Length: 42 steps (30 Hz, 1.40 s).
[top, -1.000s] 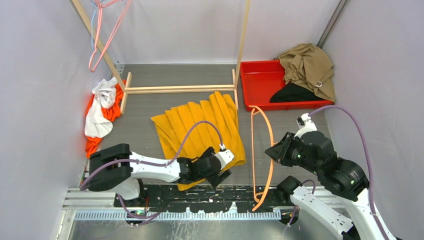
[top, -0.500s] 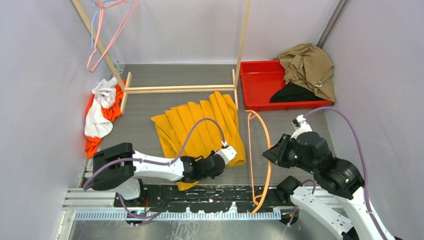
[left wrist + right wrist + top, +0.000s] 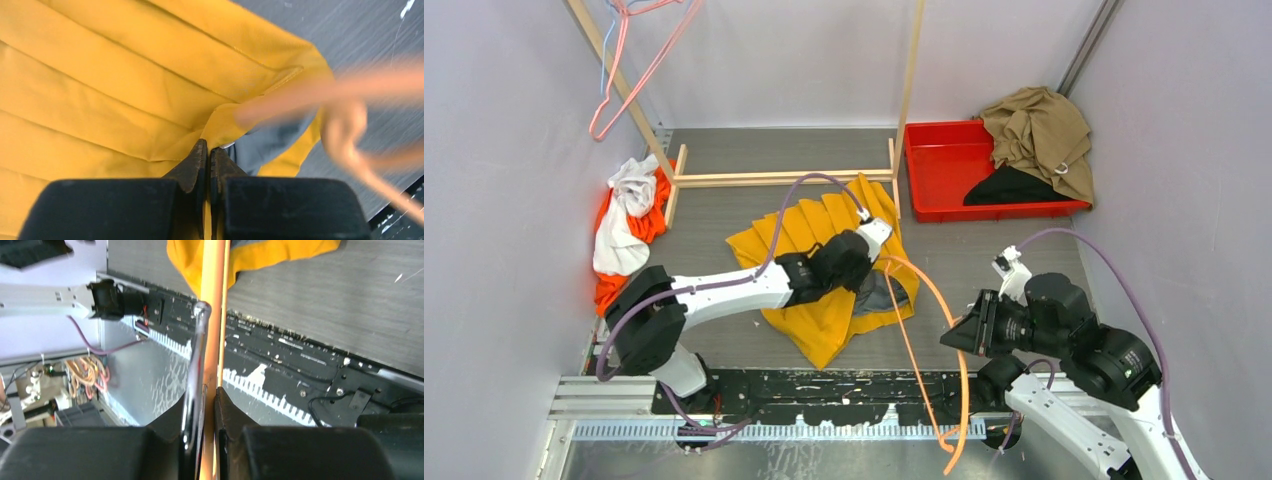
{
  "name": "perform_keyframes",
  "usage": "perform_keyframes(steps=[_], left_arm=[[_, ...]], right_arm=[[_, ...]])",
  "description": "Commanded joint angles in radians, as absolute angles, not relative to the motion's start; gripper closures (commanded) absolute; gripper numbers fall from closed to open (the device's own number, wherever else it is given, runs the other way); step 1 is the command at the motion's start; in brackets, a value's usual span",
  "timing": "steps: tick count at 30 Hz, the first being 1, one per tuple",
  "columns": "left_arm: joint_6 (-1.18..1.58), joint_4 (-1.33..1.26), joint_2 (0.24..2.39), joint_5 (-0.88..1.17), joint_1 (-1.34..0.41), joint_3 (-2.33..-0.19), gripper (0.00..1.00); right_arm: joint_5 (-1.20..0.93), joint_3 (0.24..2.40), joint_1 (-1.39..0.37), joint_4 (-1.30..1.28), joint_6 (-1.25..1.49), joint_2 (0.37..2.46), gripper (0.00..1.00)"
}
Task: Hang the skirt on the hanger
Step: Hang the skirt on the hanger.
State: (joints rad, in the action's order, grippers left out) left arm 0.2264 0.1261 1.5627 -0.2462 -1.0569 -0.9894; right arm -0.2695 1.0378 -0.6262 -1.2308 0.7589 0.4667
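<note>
The yellow pleated skirt (image 3: pixel 819 310) lies bunched at the table's middle, its near edge lifted and its grey lining (image 3: pixel 880 293) showing. My left gripper (image 3: pixel 862 262) is shut on that lifted edge; in the left wrist view the jaws (image 3: pixel 207 150) pinch yellow cloth (image 3: pixel 125 90). My right gripper (image 3: pixel 952 337) is shut on the orange hanger (image 3: pixel 965 390), whose far end reaches the skirt's opening beside the left gripper. In the right wrist view the hanger's bar (image 3: pixel 212 315) and its metal hook (image 3: pixel 197 350) run between the jaws (image 3: pixel 207 400). The hanger (image 3: pixel 345 125) shows blurred in the left wrist view.
A red tray (image 3: pixel 934 160) at back right holds tan and black clothes. A wooden rack frame (image 3: pixel 774 178) stands behind the skirt, with pink hangers (image 3: pixel 634 70) at upper left. Orange and white clothes (image 3: pixel 629 220) are piled at the left wall. A black rail (image 3: pixel 824 390) runs along the near edge.
My left gripper shut on the skirt's near edge and carried it up and away, folding the skirt. My right gripper swung the hanger left until its far end met the skirt.
</note>
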Motion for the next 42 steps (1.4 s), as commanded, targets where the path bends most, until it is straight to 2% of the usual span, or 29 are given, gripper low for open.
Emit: perform_keyframes(steps=[1,9,29,34,38,42], left_arm=[[0.179,0.132,1.594,-0.162,-0.987,-1.084,1.0],[0.145,0.181,1.595,-0.137,-0.957,-1.165,1.0],[0.211,0.297,1.396,0.089,-0.961,-1.274,1.0],[0.22,0.349,1.405,0.13,-0.988,-1.37,1.0],[0.213,0.403,1.43,0.117,-1.016,-1.439,1.0],[0.229,0.433,1.412,0.115,-1.044,-1.459,1.0]], right_arm=[[-0.419,1.08,-0.625,-1.284,0.725,0.447,0.99],[-0.475,0.979,-0.624,-1.299,0.728,0.42,0.99],[-0.378,0.709,-0.643,-0.71,0.797,0.59,0.99],[-0.228,0.694,-0.764,-0.548,0.809,0.668,0.99],[0.05,0.73,-0.972,-0.442,0.783,0.791,0.99],[0.241,0.75,-1.071,-0.351,0.741,0.881,0.99]])
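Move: The left hand already pinches the skirt's upper edge. The open mouth, showing grey lining, lies about 2 cm back, 4 cm right and 5 cm below that hand. From the right hand, gripping the orange hanger, the mouth is roughly 14 cm ahead, 11 cm left and 19 cm below. The hanger's leading end is some 3 cm right of the left hand and 4 cm above it; the rack's right foot is about 22 cm ahead, 5 cm right, on the table. Still pinching the skirt's edge, the left hand pushes forward about 3 cm, then lifts it some 17 cm, easing back and right and turning clockwise. The right hand keeps its grip on the hanger, draws back about 4 cm while sinking, then sweeps forward and left, still lowering, to feed the leading end into the skirt's mouth; it ends about 10 cm lower and 11 cm farther left. ##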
